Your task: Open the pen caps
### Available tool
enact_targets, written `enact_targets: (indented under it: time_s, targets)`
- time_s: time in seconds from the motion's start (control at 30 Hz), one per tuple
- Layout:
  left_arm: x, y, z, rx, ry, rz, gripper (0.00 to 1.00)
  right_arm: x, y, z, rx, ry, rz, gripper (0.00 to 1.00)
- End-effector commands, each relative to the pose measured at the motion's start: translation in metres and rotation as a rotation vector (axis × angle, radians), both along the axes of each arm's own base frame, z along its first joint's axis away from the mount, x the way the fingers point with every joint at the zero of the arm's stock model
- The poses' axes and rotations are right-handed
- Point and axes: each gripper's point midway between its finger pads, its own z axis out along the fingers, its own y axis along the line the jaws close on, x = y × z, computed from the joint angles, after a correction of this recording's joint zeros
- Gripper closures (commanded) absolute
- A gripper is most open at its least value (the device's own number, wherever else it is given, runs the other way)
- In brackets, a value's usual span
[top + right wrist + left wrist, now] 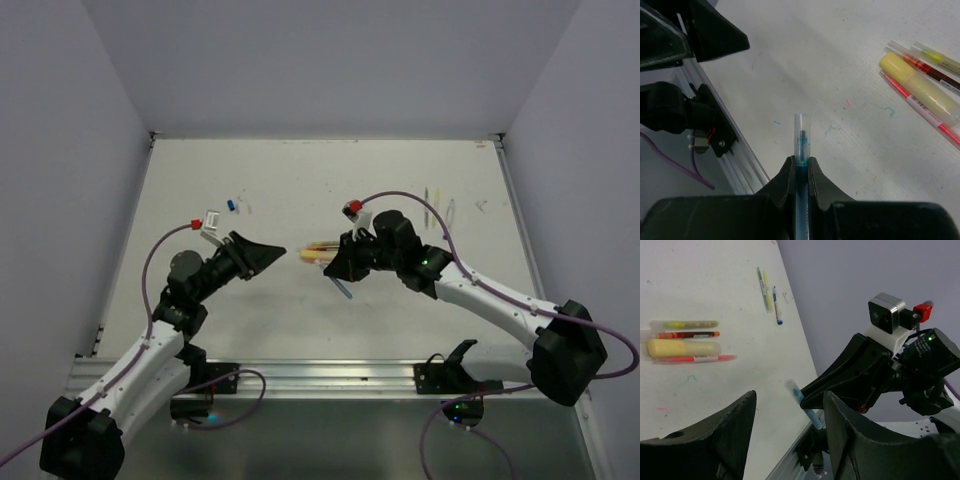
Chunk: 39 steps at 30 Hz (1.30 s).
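Observation:
My right gripper (801,164) is shut on a blue pen (343,288). The pen's clear cap (801,132) sticks out past the fingertips with the blue tip inside. In the left wrist view the same pen (810,412) points its capped end (791,388) toward my left gripper (789,407), which is open and empty, a short way off. In the top view my left gripper (276,252) faces my right gripper (334,268) across a small gap. Several capped pens and a yellow highlighter (682,347) lie together (320,250) behind the right gripper.
A small blue cap (232,204) lies at the back left. More thin pens (437,205) lie at the back right, also in the left wrist view (767,290). The metal rail (330,375) runs along the near table edge.

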Motion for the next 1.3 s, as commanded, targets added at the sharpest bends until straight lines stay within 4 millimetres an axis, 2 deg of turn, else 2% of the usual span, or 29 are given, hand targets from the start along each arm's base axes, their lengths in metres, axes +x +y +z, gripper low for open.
enact_targets:
  time_s: [0.0,0.2,0.3,0.47,0.57,0.6,0.77,0.93,1.2,1.27]
  targets:
    - [0.002,-0.011,0.014,-0.031,-0.009,-0.004,0.41,0.005,0.013,0.050,0.131,-0.091,0.013,1.00]
    - [0.003,-0.043,0.016,-0.054,0.002,-0.046,0.41,0.009,0.020,0.067,0.174,-0.114,0.022,1.00]
    - [0.003,-0.056,0.021,-0.067,-0.009,-0.063,0.41,0.007,0.024,0.066,0.177,-0.093,0.043,1.00]
    - [0.003,-0.066,0.027,-0.080,-0.021,-0.059,0.41,0.007,0.026,0.066,0.176,-0.101,0.054,1.00]
    - [0.005,-0.068,0.030,-0.081,-0.025,-0.059,0.41,0.005,0.025,0.059,0.166,-0.086,0.061,1.00]
    - [0.007,-0.069,0.028,-0.076,-0.020,-0.059,0.41,0.004,0.024,0.053,0.156,-0.075,0.059,1.00]
    - [0.008,-0.077,0.025,-0.071,-0.011,-0.077,0.42,0.005,0.029,0.053,0.185,-0.081,0.070,1.00]
    - [0.008,-0.079,0.019,-0.073,-0.002,-0.081,0.51,0.007,0.032,0.053,0.190,-0.084,0.067,1.00]
    - [0.011,-0.081,0.019,-0.075,-0.002,-0.083,0.74,0.008,0.035,0.047,0.178,-0.078,0.067,1.00]
    - [0.011,-0.082,0.020,-0.078,-0.005,-0.086,0.86,0.007,0.036,0.045,0.174,-0.076,0.071,1.00]
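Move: The blue pen sits upright-gripped in the right fingers, its clear cap poking out about 2 cm ahead and 1 cm left of that hand. From the open left gripper the cap is some 11 cm right, 1 cm back and 4 cm below. The chunky yellow marker lies on the table about 12 cm ahead and 9 cm right of the left gripper, 19 cm down; the red pen is 2 cm nearer and 3 cm farther right than the marker. Bring the left gripper about 8 cm to the right to the clear cap, dipping a couple of centimetres on the way and coming back up, then close its fingers from over half open around the cap. Meanwhile keep the right grip on the blue pen, raise it about 4 cm and ease it some 2.5 cm left towards the left gripper, tilting slightly. ##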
